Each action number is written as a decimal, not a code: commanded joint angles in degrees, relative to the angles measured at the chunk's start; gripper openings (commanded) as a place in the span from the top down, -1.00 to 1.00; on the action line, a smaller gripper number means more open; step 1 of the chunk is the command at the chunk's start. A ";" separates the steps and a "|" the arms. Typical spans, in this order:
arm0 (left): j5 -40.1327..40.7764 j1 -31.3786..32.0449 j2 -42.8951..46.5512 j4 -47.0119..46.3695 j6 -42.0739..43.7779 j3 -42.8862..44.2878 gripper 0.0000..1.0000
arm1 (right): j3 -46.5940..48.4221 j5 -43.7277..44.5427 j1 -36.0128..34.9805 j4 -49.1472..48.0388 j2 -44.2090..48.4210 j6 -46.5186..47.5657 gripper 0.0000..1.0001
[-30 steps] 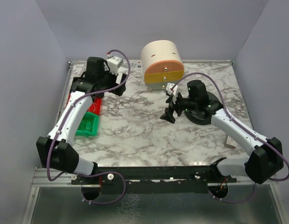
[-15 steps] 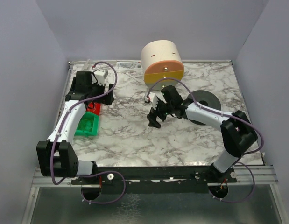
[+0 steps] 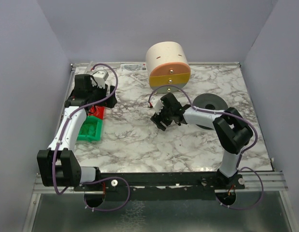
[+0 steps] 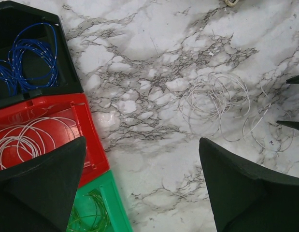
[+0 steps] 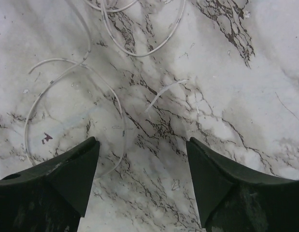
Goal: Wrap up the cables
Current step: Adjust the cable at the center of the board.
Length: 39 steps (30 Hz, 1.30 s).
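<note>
The cables are a loose tangle of thin white wire (image 4: pixel 214 96) lying on the marble table; its loops (image 5: pixel 72 87) also show in the right wrist view. My right gripper (image 5: pixel 142 141) hovers low over the marble mid-table (image 3: pixel 159 122), open, with nothing between its fingers; one wire loop runs just by its left finger (image 5: pixel 67 179). My left gripper (image 4: pixel 142 141) is open and empty over bare marble beside the bins, left of the tangle (image 3: pixel 109 99). The dark grey spool (image 3: pixel 212 102) lies flat behind the right arm, partly hidden by it.
At the table's left edge stand a black bin with blue wire (image 4: pixel 67 63), a red bin holding white wire (image 4: pixel 89 130) and a green bin with green wire (image 4: pixel 113 203). A cream cylinder with an orange and yellow face (image 3: pixel 168 67) stands at the back centre.
My right arm has come down and slightly left over mid-table, and its jaws have narrowed a little. My left arm has drawn back to the left, over the bins.
</note>
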<state>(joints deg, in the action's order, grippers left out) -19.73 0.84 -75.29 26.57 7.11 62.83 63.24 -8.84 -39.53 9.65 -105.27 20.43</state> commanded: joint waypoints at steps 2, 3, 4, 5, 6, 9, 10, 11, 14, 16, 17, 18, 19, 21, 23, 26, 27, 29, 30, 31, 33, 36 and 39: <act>-2.85 -0.31 0.93 -1.33 -0.35 -1.03 -0.98 | 1.83 2.82 -0.07 -0.40 -1.42 -0.15 -0.22; -2.86 -0.31 0.93 -1.41 -0.43 -1.04 -0.98 | 1.73 2.25 -0.03 -0.21 -1.30 0.28 -0.08; -2.88 -0.31 0.91 -1.47 -0.49 -1.08 -0.98 | 1.51 1.67 -0.02 -0.13 -1.20 0.43 0.01; -3.00 -0.31 0.86 -1.49 -0.49 -1.07 -0.98 | 1.31 1.07 -0.02 -0.08 -1.12 0.81 0.05; -3.04 -0.31 0.81 -1.56 -0.52 -1.11 -0.98 | 1.07 0.52 -0.04 -0.02 -1.07 1.26 0.10; -3.04 -0.31 0.60 -1.60 -0.50 -1.21 -0.98 | 0.99 -1.35 -0.02 1.00 -1.24 1.98 0.32; -3.14 -0.31 0.52 -1.61 -0.45 -1.22 -0.98 | 1.00 -1.82 -0.02 1.24 -1.20 2.16 0.44; -3.16 -0.97 0.42 -1.61 -0.49 -1.28 -0.98 | 1.00 -2.15 -0.03 1.41 -1.19 2.24 0.57; -3.46 -1.72 0.25 -1.61 -0.48 -1.31 -0.98 | 1.59 -0.99 -0.03 1.75 -1.35 1.72 0.97; -3.70 -1.72 0.38 -1.61 -0.51 -1.35 -0.98 | 2.13 0.73 0.10 1.87 -1.25 1.34 0.99; -3.79 -1.72 0.46 -1.61 -0.44 -1.38 -0.98 | 2.08 2.65 0.26 1.53 -0.42 1.10 0.99; -3.82 -1.72 0.56 -1.61 -0.48 -1.44 -0.99 | 2.03 4.57 0.40 0.95 0.72 0.49 0.99; -3.88 -1.72 0.64 -1.61 -0.58 -1.47 -0.98 | 1.95 5.95 0.84 0.39 2.13 0.10 0.99; -3.97 -1.72 0.67 -1.76 -0.64 -1.55 -0.98 | 1.32 9.36 1.90 -1.35 6.08 -0.48 0.99; -3.88 -1.65 0.25 -2.15 -0.96 -1.45 -0.98 | 0.38 12.98 2.77 -2.93 10.04 -0.09 0.99; -1.44 -1.00 -1.23 -2.54 -1.52 -0.50 -0.98 | -0.35 16.66 3.82 -3.93 15.52 0.54 0.99; 0.11 -0.15 -1.83 -2.69 -1.67 -0.17 -0.98 | -0.35 17.75 4.06 -3.82 17.24 0.72 0.99; 4.65 2.98 -3.16 -3.43 -1.23 0.01 -0.98 | -1.02 19.81 4.31 -4.07 20.54 1.51 0.99; 7.25 4.90 -4.00 -3.59 -0.60 0.08 -0.98 | -1.59 20.60 4.30 -4.44 22.27 2.20 0.99; 10.08 7.15 -4.93 -3.79 0.12 0.22 -0.98 | -2.22 21.48 4.35 -4.99 23.85 2.76 0.99; 13.50 10.87 -6.92 -3.97 1.27 0.43 -0.98 | -3.45 23.91 4.46 -6.00 27.17 4.01 0.99; 13.27 14.13 -10.09 -3.91 2.07 1.09 -0.98 | -4.19 27.11 5.02 -6.92 31.46 6.87 0.99; 9.11 15.74 -12.13 -3.61 2.74 1.38 -0.98 | -3.57 29.49 5.34 -5.82 34.73 9.83 0.99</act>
<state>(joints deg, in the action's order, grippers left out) -10.39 15.05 -85.19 23.16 8.08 62.33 60.03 14.31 -34.74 3.99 -74.13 25.45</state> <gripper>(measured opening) 0.990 0.008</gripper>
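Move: Around the right fingertips, just above the board, lies the loose loop of the white cable, its near strand about 1 cm ahead and 1 cm left. Its coil is some 5 cm ahead and 8 cm left; the drawer cylinder about 23 cm ahead and 4 cm right, the black disc 5 cm ahead and 21 cm right. From the left hand, the coil sits level, 9 cm right and 17 cm down, the loop 4 cm back and 15 cm right. Staying low over the board, the right fingers close on the loose strand and pinch it, then the hand lifts about 23 cm, swinging some 10 cm right, away from the coil, while the fingertips tip up steeply and turn clockwise. The left hand, fingers still wide open, waits, then late on starts right and down towards the coil. ##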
